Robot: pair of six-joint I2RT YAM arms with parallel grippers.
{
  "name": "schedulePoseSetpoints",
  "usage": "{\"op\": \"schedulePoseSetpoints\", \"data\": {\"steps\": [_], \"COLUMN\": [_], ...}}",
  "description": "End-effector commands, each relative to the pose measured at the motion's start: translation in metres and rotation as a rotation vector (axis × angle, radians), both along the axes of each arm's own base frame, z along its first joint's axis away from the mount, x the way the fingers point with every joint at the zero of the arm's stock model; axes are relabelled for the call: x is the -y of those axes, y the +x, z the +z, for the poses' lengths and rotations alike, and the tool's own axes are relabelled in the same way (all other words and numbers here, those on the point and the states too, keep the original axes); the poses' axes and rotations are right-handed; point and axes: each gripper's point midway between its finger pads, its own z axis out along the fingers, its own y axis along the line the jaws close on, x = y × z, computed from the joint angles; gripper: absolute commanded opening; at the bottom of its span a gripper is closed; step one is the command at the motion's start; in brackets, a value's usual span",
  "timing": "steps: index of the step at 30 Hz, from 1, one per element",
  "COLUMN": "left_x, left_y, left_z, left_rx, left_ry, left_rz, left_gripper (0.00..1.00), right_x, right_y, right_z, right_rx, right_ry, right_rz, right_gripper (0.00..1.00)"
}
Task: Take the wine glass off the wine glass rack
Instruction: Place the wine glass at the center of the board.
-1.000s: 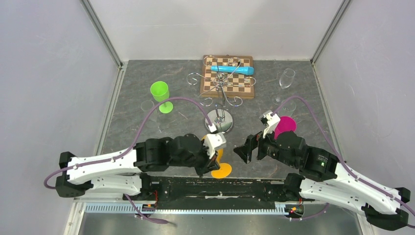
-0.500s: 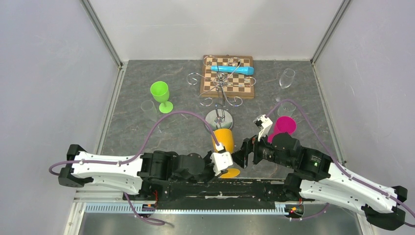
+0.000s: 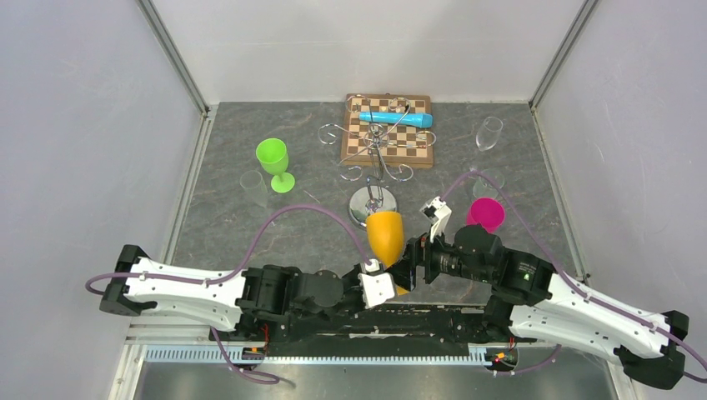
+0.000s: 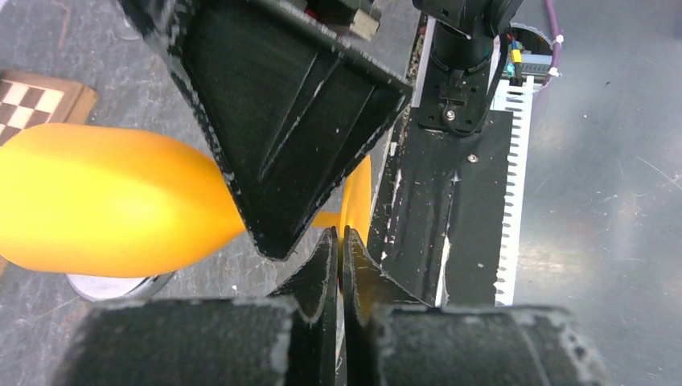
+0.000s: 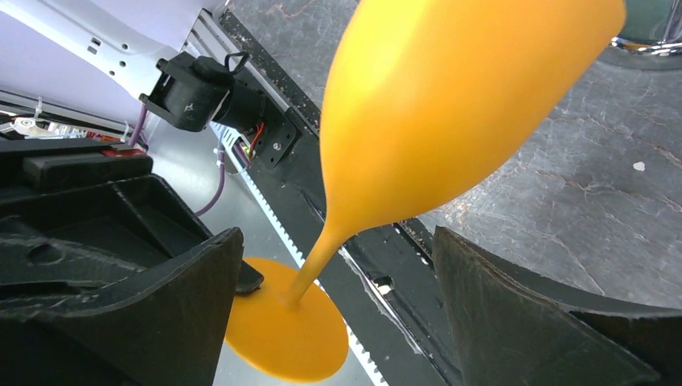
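The orange wine glass (image 3: 386,233) (image 4: 104,201) (image 5: 450,104) is held off the table near the front edge, clear of the wine glass rack (image 3: 373,206). The rack stands just behind it with its wire arms bare. My left gripper (image 3: 385,282) (image 4: 339,237) is shut on the rim of the glass's round foot (image 5: 289,322). My right gripper (image 3: 411,265) (image 5: 336,233) is open, its two fingers standing wide on either side of the stem, not touching it. The rack's mirror base shows at the edge of both wrist views.
A green goblet (image 3: 273,158) and a clear tumbler (image 3: 253,187) stand at the left. A chessboard (image 3: 388,133) with a blue tube (image 3: 396,118) lies behind the rack. A clear wine glass (image 3: 488,133) and a pink cup (image 3: 486,214) are at the right.
The left arm has drawn back and turned, bringing the orange glass's bowl up into view. The right gripper has moved left until its fingers flank the stem.
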Motion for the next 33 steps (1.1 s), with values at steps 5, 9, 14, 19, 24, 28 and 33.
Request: {"op": "schedulePoseSetpoints", "data": {"steps": [5,9,14,19,24,28,33], "left_x": [0.013,0.016,0.018,0.019,0.020,0.023,0.022], "left_y": [0.002,0.000,-0.002,-0.004,-0.004,-0.008,-0.009], "left_z": [0.025,0.027,0.026,0.020,0.018,0.019,0.013], "left_rx": [0.095,0.101,0.108,0.103,0.092,0.072,0.032], "left_ry": [-0.102,-0.118,-0.130,-0.121,-0.118,-0.125,-0.099], "left_rz": [0.010,0.022,0.025,0.033,0.038,0.029,0.050], "left_gripper": [0.02,0.02,0.02,0.02,0.02,0.02,0.07], "right_x": [-0.008,-0.010,-0.011,-0.012,-0.014,-0.014,-0.013], "right_y": [0.002,0.003,0.004,0.003,0.001,-0.001,-0.002], "right_z": [0.004,0.002,0.002,0.004,0.001,0.002,0.001], "right_rx": [-0.028,-0.045,-0.050,-0.054,-0.063,-0.067,-0.066], "right_ry": [0.083,0.095,0.111,0.120,0.123,0.129,0.131], "right_rz": [-0.027,-0.040,-0.044,-0.038,-0.030,-0.023,-0.020], "right_gripper": [0.85,0.80,0.66,0.45,0.22,0.00,0.00]}}
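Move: The orange wine glass, already pinched by its foot in the left hand, has its stem about 2 cm left of the right hand, level with it fore and aft and 1 cm lower; its bowl is roughly 7 cm ahead, 4 cm left. The rack's base stands some 19 cm ahead, 7 cm left, and the pink glass 15 cm ahead, 22 cm right, both well below. From the left hand the stem is about 4 cm ahead, 2 cm right. Sinking and then easing leftward, each only about 1 cm, the right hand tilts by roughly 10 degrees and closes its nearly wide-open fingers around the orange glass's stem, pinching it just behind the bowl. Meanwhile the left hand keeps its grip on the foot and shifts about 1.5 cm right, towards the right hand, turning slightly. ##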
